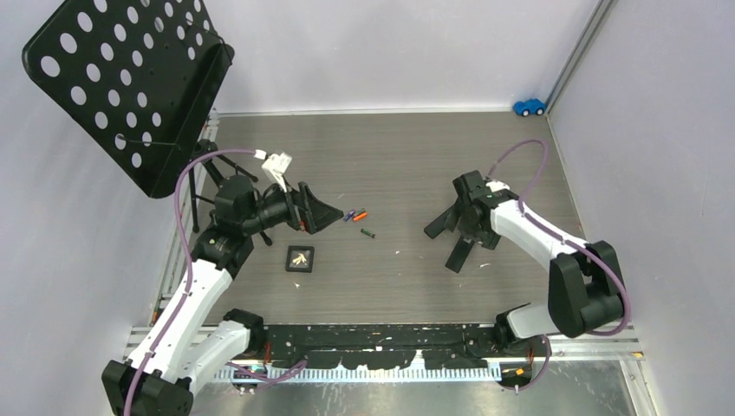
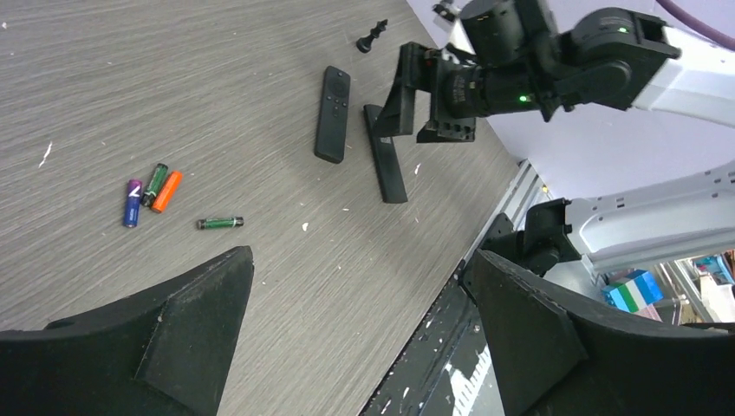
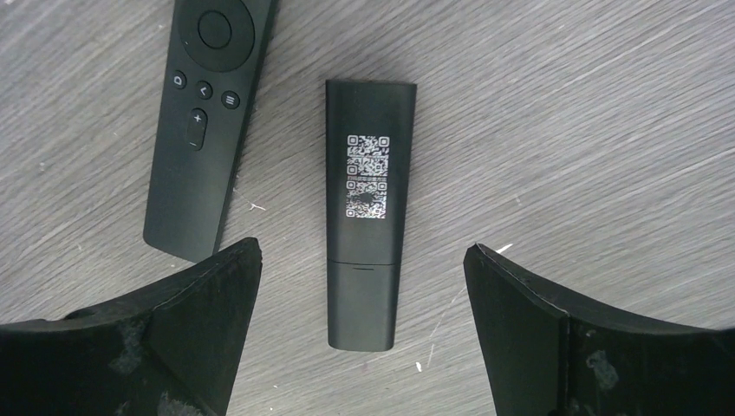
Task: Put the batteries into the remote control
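Two black remotes lie side by side. One is face up, its buttons showing [image 3: 208,121] [image 2: 333,113]. The other is face down with a QR label [image 3: 368,212] [image 2: 386,154] [image 1: 459,254]. My right gripper [image 3: 362,251] [image 1: 464,236] hovers open over the face-down remote's plain end, touching nothing. Blue [image 2: 132,202], dark green [image 2: 155,185] and orange [image 2: 167,191] batteries lie together [image 1: 355,215], with another green one [image 2: 219,223] [image 1: 367,233] apart. My left gripper [image 2: 360,256] [image 1: 329,217] stands open and empty just left of them.
A small black tray [image 1: 300,258] with pale bits sits near the left arm. A black chess piece [image 2: 373,35] stands beyond the remotes. A blue toy car [image 1: 529,107] is in the back right corner. A perforated black stand [image 1: 130,87] looms at back left.
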Controlling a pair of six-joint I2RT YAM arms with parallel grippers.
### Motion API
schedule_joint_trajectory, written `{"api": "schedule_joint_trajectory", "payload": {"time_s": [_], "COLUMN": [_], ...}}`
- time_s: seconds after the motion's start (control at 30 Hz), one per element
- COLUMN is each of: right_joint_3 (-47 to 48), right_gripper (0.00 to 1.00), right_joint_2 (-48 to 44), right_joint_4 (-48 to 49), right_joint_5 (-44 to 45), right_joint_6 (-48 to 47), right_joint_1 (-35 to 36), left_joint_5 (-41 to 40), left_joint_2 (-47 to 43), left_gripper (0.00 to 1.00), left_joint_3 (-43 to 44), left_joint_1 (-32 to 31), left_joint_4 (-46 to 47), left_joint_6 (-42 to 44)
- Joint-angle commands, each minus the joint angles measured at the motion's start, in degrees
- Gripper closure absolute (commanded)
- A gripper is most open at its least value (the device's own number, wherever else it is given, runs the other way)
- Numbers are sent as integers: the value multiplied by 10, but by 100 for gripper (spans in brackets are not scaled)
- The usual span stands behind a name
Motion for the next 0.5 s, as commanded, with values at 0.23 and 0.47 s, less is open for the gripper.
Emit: {"api": "schedule_joint_trajectory", "payload": {"time_s": [0.23,0.47], "right_joint_3": [-39,-57], "right_gripper": [21,39], "right_joint_2": [60,73], "right_joint_4": [55,70], "right_joint_5": [12,1], "right_joint_6": [83,96], "right_joint_1": [27,27], "left_joint_5": [-73,-103], "left_joint_2": [5,37], "left_gripper": [0,0], "left_joint_3": [67,78], "left_joint_1": [-109,-150], "left_joint_4": [-58,-63], "left_joint_6": [87,92]}}
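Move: The remote lying back side up, with the QR labels, is almost under the right hand: about 6 cm below, level fore and aft, 1 cm to the left. The second remote, buttons up, lies some 8 cm ahead and 5 cm left of that hand; the chess piece is about 15 cm ahead and 9 cm right. From the left hand the QR remote is about 31 cm right, 4 cm ahead and 26 cm down; the lone green battery is roughly 7 cm ahead, 7 cm right and 27 cm down. The QR-labelled remote gets straddled near its cover seam: the right hand sinks about 4.5 cm towards it, easing slightly back and left and slowing low down, while its fingers narrow by roughly a quarter; the right finger comes close to the remote's edge. High above the table, the wide-open left hand swings some 5 cm right and back, towards the remotes. ##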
